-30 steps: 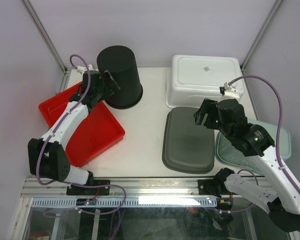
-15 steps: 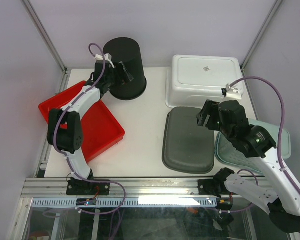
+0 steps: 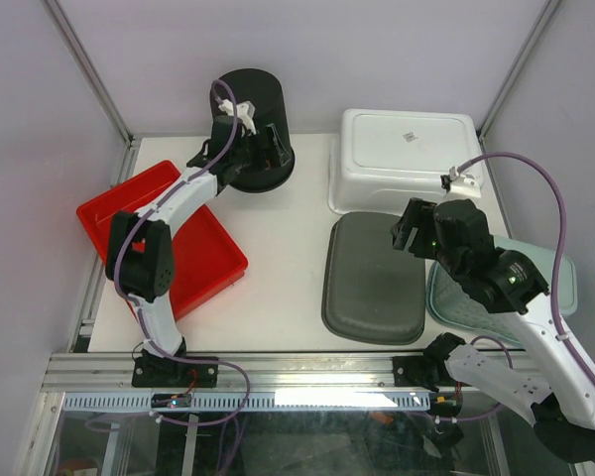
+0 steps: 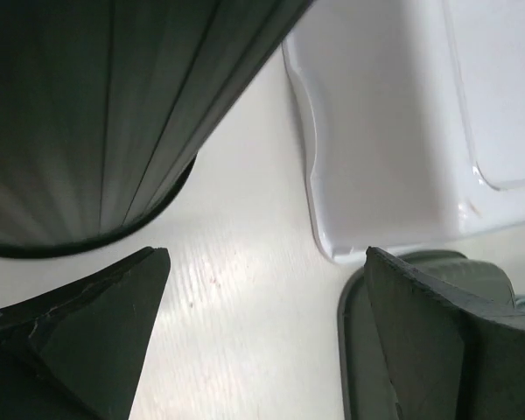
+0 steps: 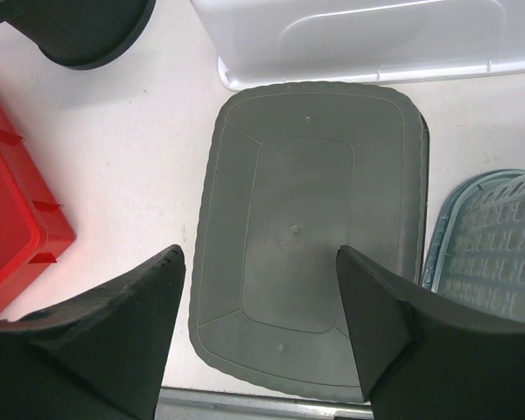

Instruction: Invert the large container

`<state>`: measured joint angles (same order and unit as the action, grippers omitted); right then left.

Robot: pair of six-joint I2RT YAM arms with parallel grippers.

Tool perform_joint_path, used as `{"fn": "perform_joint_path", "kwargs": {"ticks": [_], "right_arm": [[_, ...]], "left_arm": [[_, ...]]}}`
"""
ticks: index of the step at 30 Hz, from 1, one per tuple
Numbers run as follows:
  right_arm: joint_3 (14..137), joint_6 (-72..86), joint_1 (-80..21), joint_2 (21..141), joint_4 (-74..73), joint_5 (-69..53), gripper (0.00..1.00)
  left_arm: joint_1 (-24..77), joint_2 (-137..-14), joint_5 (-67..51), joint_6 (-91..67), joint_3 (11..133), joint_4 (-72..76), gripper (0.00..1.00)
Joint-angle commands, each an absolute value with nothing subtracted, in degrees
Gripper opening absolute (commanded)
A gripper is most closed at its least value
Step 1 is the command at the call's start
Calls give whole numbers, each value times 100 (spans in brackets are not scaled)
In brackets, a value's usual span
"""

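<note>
The large container is a black ribbed bucket (image 3: 248, 94) at the back left of the table, standing mouth down with its flat bottom on top. My left gripper (image 3: 270, 149) sits against its front right side, open, nothing between the fingers. In the left wrist view the bucket's wall (image 4: 87, 114) fills the upper left and the left gripper (image 4: 267, 254) spans bare table beside its rim. My right gripper (image 3: 409, 226) hangs open above the grey tray, and in its own view the right gripper (image 5: 258, 254) holds nothing.
A red tray (image 3: 193, 263) lies at the left under the left arm. An upturned white tub (image 3: 407, 149) stands at the back right, a grey tray (image 3: 372, 278) in front of it, a teal basket (image 3: 560, 288) at the right edge. Enclosure walls stand close behind.
The left arm has swung from the bucket's left side round to its front right. The bucket has shifted back and right, still standing mouth down. The right arm has barely moved.
</note>
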<state>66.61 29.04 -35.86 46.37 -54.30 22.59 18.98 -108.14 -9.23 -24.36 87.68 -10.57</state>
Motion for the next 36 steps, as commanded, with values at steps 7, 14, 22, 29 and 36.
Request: {"fn": "perform_joint_path", "kwargs": {"ticks": [7, 14, 22, 29, 36], "right_arm": [[6604, 2809, -3568, 4782, -5063, 2279, 74], [6631, 2760, -3570, 4741, -5068, 2288, 74], [6661, 2787, -3569, 4509, -5246, 2405, 74], [6655, 2836, -3568, 4371, -5421, 2543, 74], [6658, 2875, -3569, 4321, -5480, 2601, 74]], "left_arm": [[1146, -8797, -249, -2904, 7582, -860, 99], [102, -8531, -1269, -4182, 6507, 875, 99], [-297, -9329, -1496, -5505, 6617, 1608, 99], [-337, -10370, -1643, -6013, 7566, 1467, 99], [-306, -10930, -1818, -6375, 7810, 1680, 99]]}}
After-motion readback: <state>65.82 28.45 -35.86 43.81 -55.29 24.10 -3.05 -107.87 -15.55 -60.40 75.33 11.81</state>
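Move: Just ahead of the left hand, about 11 cm out and 6 cm to its left, stands the upturned black bin, its middle some 5 cm lower. The red bin's middle is about 15 cm back and 27 cm to the hand's left. The white container lies roughly 8 cm ahead and 29 cm to the hand's right. From the right hand the black bin is some 40 cm ahead and 27 cm left. Backing off a few centimetres from the black bin, the left hand swings about 17 cm left around its near side, rising some 7 cm and sinking again, then goes about 9 cm forward to come up beside the bin's left flank. The wrist turns some 30 degrees counter-clockwise and rolls its left side down, fingers staying wide open and ending aimed at the bin wall. ##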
